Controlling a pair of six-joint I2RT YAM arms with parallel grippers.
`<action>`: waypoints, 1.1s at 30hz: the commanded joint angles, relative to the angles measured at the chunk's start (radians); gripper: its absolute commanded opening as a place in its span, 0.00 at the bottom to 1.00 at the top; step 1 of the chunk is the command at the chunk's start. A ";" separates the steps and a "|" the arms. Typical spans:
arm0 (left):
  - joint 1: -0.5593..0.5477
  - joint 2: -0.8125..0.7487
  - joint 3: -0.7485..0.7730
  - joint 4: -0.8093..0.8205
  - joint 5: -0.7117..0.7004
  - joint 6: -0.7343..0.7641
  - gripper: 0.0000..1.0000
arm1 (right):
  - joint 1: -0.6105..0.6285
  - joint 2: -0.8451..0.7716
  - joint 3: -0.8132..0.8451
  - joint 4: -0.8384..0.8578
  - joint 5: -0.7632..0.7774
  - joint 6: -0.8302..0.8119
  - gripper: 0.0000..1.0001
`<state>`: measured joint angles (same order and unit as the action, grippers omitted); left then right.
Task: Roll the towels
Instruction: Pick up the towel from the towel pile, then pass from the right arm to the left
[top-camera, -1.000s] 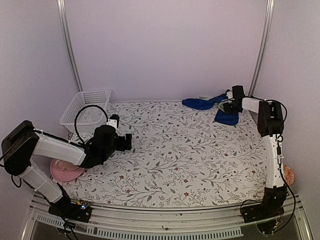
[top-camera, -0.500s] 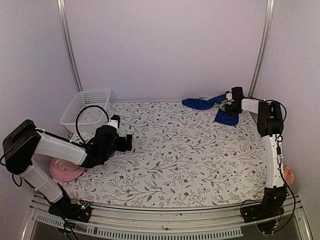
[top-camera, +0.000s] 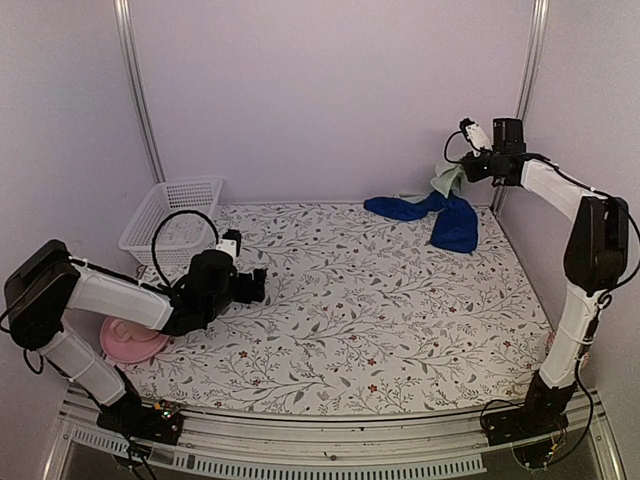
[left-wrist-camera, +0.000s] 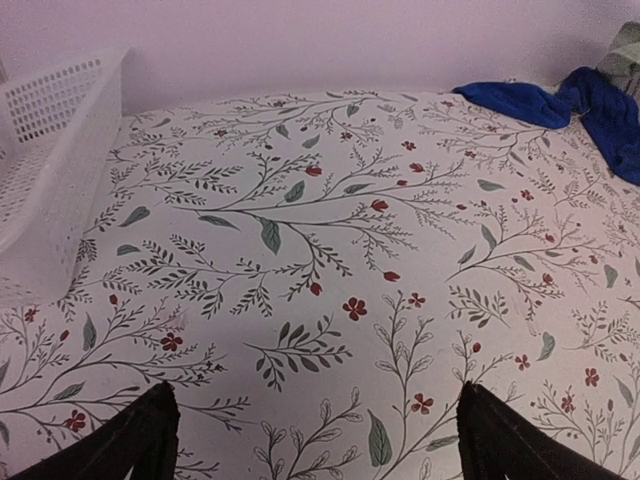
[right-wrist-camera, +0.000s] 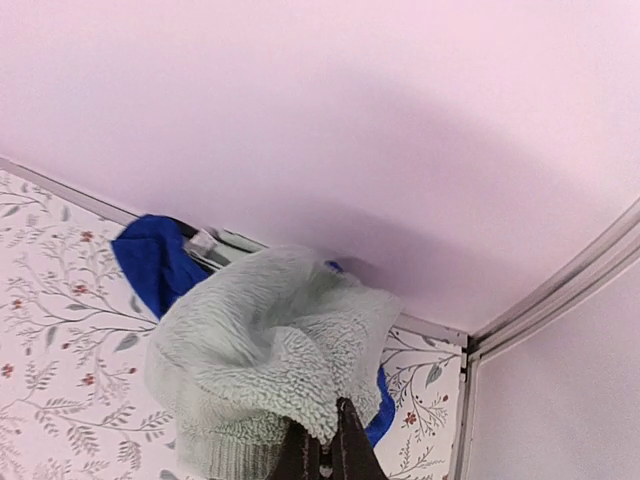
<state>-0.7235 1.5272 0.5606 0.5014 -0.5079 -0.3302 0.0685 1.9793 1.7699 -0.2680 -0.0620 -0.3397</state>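
Note:
My right gripper (top-camera: 464, 170) is raised high at the back right, shut on the pale sage-green towel (top-camera: 446, 178), which hangs limp from it above the table. In the right wrist view that green towel (right-wrist-camera: 270, 360) bunches over my shut right gripper (right-wrist-camera: 327, 462). The long royal-blue towel (top-camera: 430, 212) lies crumpled on the floral tablecloth against the back wall, and it also shows at the top right as the blue towel (left-wrist-camera: 575, 100) in the left wrist view. My left gripper (top-camera: 250, 285) rests low at the left, open, its fingertips (left-wrist-camera: 145, 435) wide apart over bare cloth.
A white plastic basket (top-camera: 172, 222) stands at the back left, its wall (left-wrist-camera: 50, 170) close to my left gripper. A pink dish (top-camera: 130, 342) lies under the left arm. Walls and metal corner rails (top-camera: 515, 100) close in the back right.
My right gripper shut on the green towel beside the blue one and lifted it well up off the table. The left arm stayed still.

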 joint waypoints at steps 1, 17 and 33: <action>0.010 -0.037 0.014 0.002 0.032 -0.003 0.97 | 0.074 -0.185 -0.104 -0.053 -0.179 -0.118 0.02; 0.004 -0.165 -0.100 0.189 0.256 0.072 0.97 | 0.246 -0.659 -0.283 -0.278 -0.899 -0.307 0.02; -0.016 -0.093 -0.077 0.227 0.367 0.105 0.97 | 0.286 -0.266 -0.408 -0.183 -0.495 -0.265 0.02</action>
<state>-0.7307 1.4010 0.4683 0.7063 -0.1791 -0.2466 0.3275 1.6138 1.3632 -0.4877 -0.7925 -0.6209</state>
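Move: On the open middle of the table, about 25 cm back, 27 cm left and 24 cm below the right hand, lies the spot for the green towel, which that hand already holds pinched. The remaining blue towel, still under the green towel's trailing end, lies some 5 cm ahead of the right hand, 12 cm to its left and 23 cm below. From the left hand the open spot is roughly 35 cm right, 2 cm back and 10 cm down. Carrying the pinched green towel off the pile, the right hand sweeps about 30 cm back and nearly 20 cm left towards the open table, rising 16 cm and swinging counter-clockwise some 60 degrees; then it sinks as much again, coming forward 7 cm, fingers shut. The open, empty left hand lifts and shifts right 5 cm each, backs 3 cm and turns clockwise. ##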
